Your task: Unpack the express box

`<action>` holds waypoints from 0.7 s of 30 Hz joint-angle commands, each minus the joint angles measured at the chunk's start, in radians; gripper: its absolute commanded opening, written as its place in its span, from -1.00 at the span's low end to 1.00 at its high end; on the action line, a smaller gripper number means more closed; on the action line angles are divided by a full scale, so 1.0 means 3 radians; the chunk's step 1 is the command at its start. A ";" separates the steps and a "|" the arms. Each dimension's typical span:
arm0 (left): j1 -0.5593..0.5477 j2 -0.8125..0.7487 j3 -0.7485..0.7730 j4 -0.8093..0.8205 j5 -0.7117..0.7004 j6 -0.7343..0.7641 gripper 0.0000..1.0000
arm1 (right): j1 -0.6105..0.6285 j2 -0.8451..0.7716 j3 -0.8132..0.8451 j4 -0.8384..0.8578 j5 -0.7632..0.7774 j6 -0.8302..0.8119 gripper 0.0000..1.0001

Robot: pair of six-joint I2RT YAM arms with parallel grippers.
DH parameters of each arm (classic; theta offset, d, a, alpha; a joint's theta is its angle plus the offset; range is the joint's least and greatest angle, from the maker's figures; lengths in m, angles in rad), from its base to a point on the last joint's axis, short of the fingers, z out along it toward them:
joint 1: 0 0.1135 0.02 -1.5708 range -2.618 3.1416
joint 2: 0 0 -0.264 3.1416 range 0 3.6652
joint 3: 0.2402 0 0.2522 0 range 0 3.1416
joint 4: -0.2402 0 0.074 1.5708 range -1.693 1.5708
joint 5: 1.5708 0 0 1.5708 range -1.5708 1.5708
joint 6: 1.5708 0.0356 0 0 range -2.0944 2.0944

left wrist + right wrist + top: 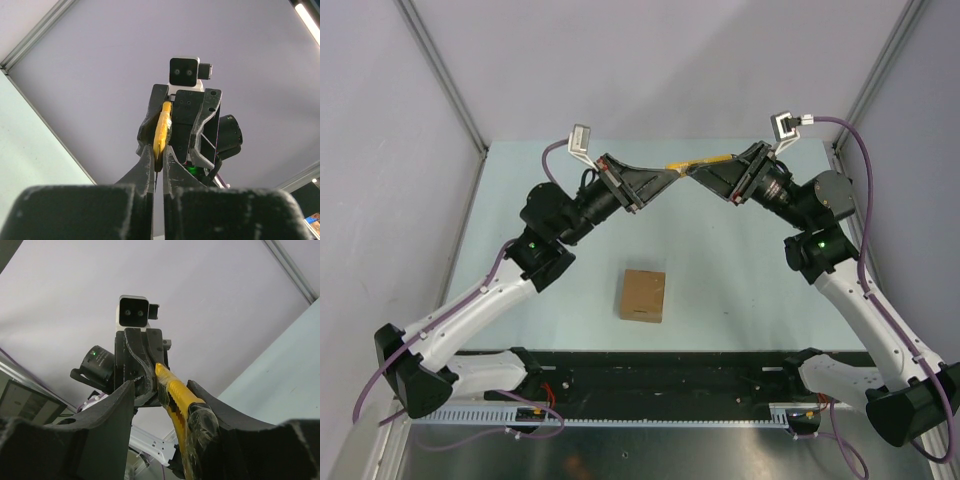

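Note:
The express box [643, 295], a small brown cardboard cube, sits on the table in front of both arms with no gripper near it. Both arms are raised at the far side and meet tip to tip. My left gripper [672, 178] [157, 150] is shut on the thin front end of a yellow-and-black utility knife [705, 160] [162, 127]. My right gripper [698, 172] [162, 385] has its jaws half closed round the knife's handle [185, 400]. The handle lies against one finger [225, 410], and a gap shows on the other side.
The pale green tabletop [740, 280] is bounded by grey walls and metal corner posts [445, 85]. A black rail [660, 375] with the arm bases runs along the near edge.

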 commanded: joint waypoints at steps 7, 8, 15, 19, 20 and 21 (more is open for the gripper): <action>-0.0023 -0.0072 -0.0089 -0.0012 -0.0104 0.0040 -1.00 | 0.0012 -0.0009 0.0175 0.0187 0.0018 -0.0027 -0.19; -0.0018 -0.0072 -0.0099 -0.0012 -0.0104 0.0035 -1.00 | 0.0012 0.0002 0.0175 0.0187 0.0018 -0.0022 -0.23; -0.0018 -0.0082 -0.0120 -0.0012 -0.0119 0.0050 -1.00 | 0.0007 0.0022 0.0175 0.0249 -0.0002 0.0024 -0.90; -0.0018 -0.0093 -0.0115 -0.0012 -0.0099 0.0131 0.35 | 0.0002 0.0022 0.0175 0.0121 0.0039 -0.0062 -1.00; -0.0023 -0.0108 -0.0105 -0.0012 -0.0098 0.0173 0.64 | -0.0003 0.0012 0.0175 0.0096 0.0049 -0.0073 -1.00; -0.0018 -0.0143 -0.0099 -0.0012 -0.0098 0.0229 0.94 | -0.0034 -0.0008 0.0175 0.0080 0.0049 -0.0083 -1.00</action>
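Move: The yellow cutter is held up in the air, its blade end still pinched in the left fingertips and its body running to the right; its middle lies about 5 cm right, 1 cm ahead and 1 cm above the left hand. The right gripper is roughly 3 cm to the left hand's right, and the cutter's middle is about 2 cm right, 1 cm ahead and 1 cm above it. The box sits some 43 cm below both, about 7 cm left of the left hand and 10 cm left of the right, 1 cm nearer the base. The yellow cutter's body is taken between the right fingers, which close from about half open until they pinch it, that hand staying in place within half a centimetre. Only then does the left hand, holding the blade end almost motionless, spread its fingers about three quarters open and let go; neither hand pulls away yet. ##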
